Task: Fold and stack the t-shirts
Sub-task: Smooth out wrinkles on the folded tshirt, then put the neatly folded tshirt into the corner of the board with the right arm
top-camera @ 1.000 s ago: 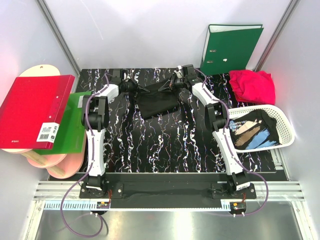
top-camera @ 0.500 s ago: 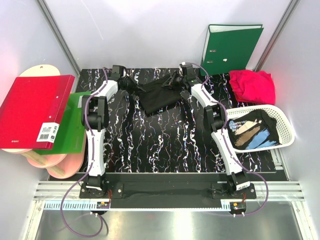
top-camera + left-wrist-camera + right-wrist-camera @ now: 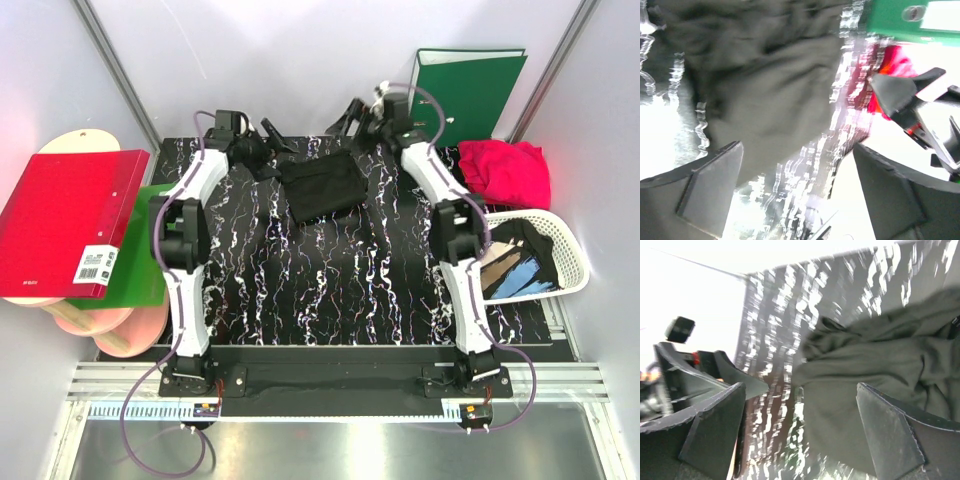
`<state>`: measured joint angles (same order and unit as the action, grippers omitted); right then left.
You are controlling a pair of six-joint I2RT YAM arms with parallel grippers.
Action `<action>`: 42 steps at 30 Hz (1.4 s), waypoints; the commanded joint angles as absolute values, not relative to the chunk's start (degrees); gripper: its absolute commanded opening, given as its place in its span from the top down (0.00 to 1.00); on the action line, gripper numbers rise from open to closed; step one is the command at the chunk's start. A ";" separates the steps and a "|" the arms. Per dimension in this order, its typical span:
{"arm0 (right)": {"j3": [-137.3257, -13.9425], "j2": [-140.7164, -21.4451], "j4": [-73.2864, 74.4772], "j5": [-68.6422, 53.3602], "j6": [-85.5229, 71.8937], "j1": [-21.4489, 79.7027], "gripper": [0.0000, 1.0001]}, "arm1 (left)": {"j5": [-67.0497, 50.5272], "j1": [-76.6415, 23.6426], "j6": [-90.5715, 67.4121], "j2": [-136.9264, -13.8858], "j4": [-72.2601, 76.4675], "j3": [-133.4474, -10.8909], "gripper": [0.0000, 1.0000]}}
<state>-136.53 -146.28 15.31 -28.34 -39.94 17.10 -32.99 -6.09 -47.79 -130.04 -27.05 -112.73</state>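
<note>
A folded black t-shirt [image 3: 323,186] lies flat at the back middle of the marbled table [image 3: 330,290]. My left gripper [image 3: 275,140] hovers just off the shirt's back-left corner, open and holding nothing. Off the back-right corner my right gripper [image 3: 348,118] is open too, also with nothing in it. The left wrist view shows the black shirt [image 3: 765,85] beyond the spread fingers [image 3: 710,192]; in the right wrist view the shirt [image 3: 875,370] sits under the spread fingers [image 3: 900,435]. A crimson-pink t-shirt [image 3: 505,170] is bunched at the back right. Another black printed t-shirt [image 3: 505,265] rests in the basket.
A white lattice basket [image 3: 565,235] stands at the right edge. A green binder [image 3: 462,95] stands upright against the back wall. At the left, a red binder [image 3: 65,220] lies on a second green binder [image 3: 145,255] and wooden boards [image 3: 100,325].
Both grippers have opened and let go of the black t-shirt. They have pulled up and back toward the wall, and the shirt has settled flat on the table.
</note>
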 commanded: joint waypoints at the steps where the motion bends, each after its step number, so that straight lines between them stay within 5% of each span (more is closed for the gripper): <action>1: -130.53 -132.81 15.99 -27.94 -34.54 13.02 0.00 | -31.74 -6.94 -47.28 -120.07 -24.87 -106.81 0.01; 8: -116.47 -122.01 24.32 -21.75 -26.41 8.18 0.00 | -32.42 -6.77 -48.17 -117.25 -27.25 -92.99 0.01; 15: -114.27 -114.09 32.70 -10.56 -21.51 2.73 0.00 | -41.46 -11.68 -45.88 -118.20 -25.85 -98.77 0.01; 21: -106.97 -114.44 27.07 -28.91 -37.97 -9.75 0.00 | -45.88 -16.87 -48.16 -120.32 -23.82 -103.71 0.01; 24: -110.03 -112.07 31.10 -20.68 -27.54 -9.67 0.00 | -46.14 -16.70 -47.99 -118.92 -23.47 -101.78 0.01; 28: -123.45 -113.63 45.05 14.35 -6.39 -3.97 0.00 | -46.32 -16.17 -46.33 -117.07 -23.73 -99.32 0.01; 31: -119.29 -114.25 43.78 36.80 3.18 2.78 0.00 | -45.27 -16.08 -42.21 -116.63 -27.32 -98.96 0.01; 36: -110.14 -122.76 41.13 57.77 13.16 13.00 0.00 | -44.74 -15.73 -39.12 -116.10 -29.27 -95.72 0.01; 42: -113.36 -136.30 41.31 67.13 15.89 14.24 0.00 | -45.09 -14.50 -33.24 -114.61 -31.73 -92.38 0.01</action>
<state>-111.50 -130.43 39.29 51.72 9.87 16.75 -44.21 -15.44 -38.85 -119.61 -30.50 -94.13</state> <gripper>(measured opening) 0.994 0.987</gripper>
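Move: The folded black t-shirt lies around 12 cm below both raised, open hands: its middle is about 10 cm right of and 4 cm back from the left hand, and roughly 6 cm left of and 8 cm back from the right. Counted from the right hand, the red cloth is some 39 cm to the right and 4 cm back, the white basket about 42 cm right and 25 cm back, and the green binder's foot about 25 cm right and 2 cm farther out. Over the already released t-shirt the left hand, fingers staying wide open, draws back about 13 cm and ends 8 cm farther right, above the near left corner, after dipping and rising on the way. The right hand lifts and sweeps right some 36 cm, clear of the shirt, then comes back left about 8 cm, sinking as it rolls some 90 degrees until its open fingers point forward, right and down. ##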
